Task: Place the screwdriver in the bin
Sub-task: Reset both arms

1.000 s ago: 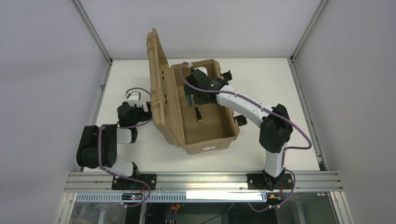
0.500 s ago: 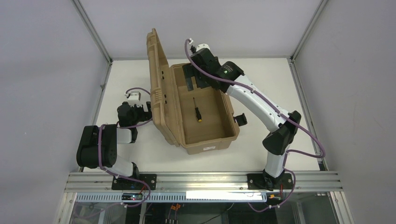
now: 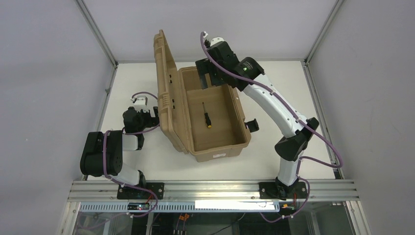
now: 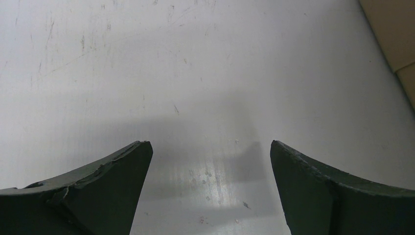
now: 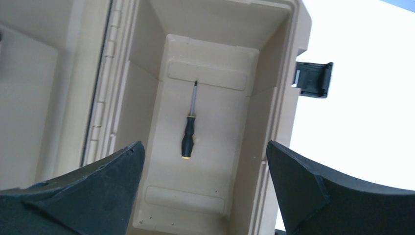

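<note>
The screwdriver (image 3: 206, 115), black-handled with a yellow end, lies loose on the floor of the open tan bin (image 3: 220, 149), along its length. In the right wrist view the screwdriver (image 5: 188, 133) shows inside the bin (image 5: 288, 73), well below my jaws. My right gripper (image 3: 207, 77) hangs open and empty above the bin's far end. The open fingers frame the bin's inside around the right gripper (image 5: 203, 144). My left gripper (image 3: 146, 116) rests left of the raised lid (image 3: 164, 83). The left gripper (image 4: 210, 142) is open over bare table, holding nothing.
The ribbed lid stands upright on the bin's left side, between the two arms. Black latches (image 3: 252, 125) stick out from the bin's right wall, one latch (image 5: 313, 78) seen from the right wrist. White table (image 3: 274, 98) surrounds the bin; grey walls enclose the cell.
My right arm has lifted up and back out of the bin toward its far end, jaws still open. The screwdriver stays on the bin floor. The left arm has not moved.
</note>
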`<control>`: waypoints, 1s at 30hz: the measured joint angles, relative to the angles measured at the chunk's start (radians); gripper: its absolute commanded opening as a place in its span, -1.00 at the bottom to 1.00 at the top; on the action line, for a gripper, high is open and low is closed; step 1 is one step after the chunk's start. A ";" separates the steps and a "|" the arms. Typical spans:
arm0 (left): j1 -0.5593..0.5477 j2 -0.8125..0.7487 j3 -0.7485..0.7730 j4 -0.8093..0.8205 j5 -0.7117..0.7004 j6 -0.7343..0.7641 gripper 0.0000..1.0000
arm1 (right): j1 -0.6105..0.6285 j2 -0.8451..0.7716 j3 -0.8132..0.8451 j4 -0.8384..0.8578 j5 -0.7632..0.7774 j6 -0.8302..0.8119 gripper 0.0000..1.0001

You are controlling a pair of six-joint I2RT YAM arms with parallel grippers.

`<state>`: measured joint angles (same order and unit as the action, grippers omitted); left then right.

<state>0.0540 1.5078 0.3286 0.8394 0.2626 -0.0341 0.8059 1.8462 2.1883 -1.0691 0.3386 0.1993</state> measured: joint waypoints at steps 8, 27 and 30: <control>0.000 0.000 0.000 0.000 0.000 0.000 0.98 | -0.157 -0.021 -0.067 0.003 -0.065 -0.023 0.95; 0.000 0.000 0.000 0.000 0.000 0.000 0.98 | -0.639 -0.137 -0.192 0.011 -0.247 -0.113 0.98; 0.000 0.000 0.000 0.000 0.000 0.000 0.98 | -0.686 -0.137 -0.192 0.010 -0.273 -0.121 0.98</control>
<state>0.0540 1.5078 0.3286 0.8394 0.2626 -0.0345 0.1204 1.7088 1.9965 -1.0595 0.0658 0.0780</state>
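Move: Below the right hand, about 30 cm down, 2 cm to its left and 1 cm ahead, the screwdriver already lies on the bin floor. The bin's far latch is some 11 cm ahead and 13 cm to the right of that hand; the near latch is about 10 cm back and 18 cm to the right. From the idle left hand, the screwdriver lies level fore-and-aft, roughly 26 cm to the right and 4 cm lower. Sweeping right about 25 cm, the empty right hand crosses high over the bin's latch side to above the clear table, leaving the screwdriver behind. It also drifts some 7 cm forward, mostly early on, and slows at the end; the wrist swings clockwise by about 25 degrees to face straight ahead, fingers staying wide open. ##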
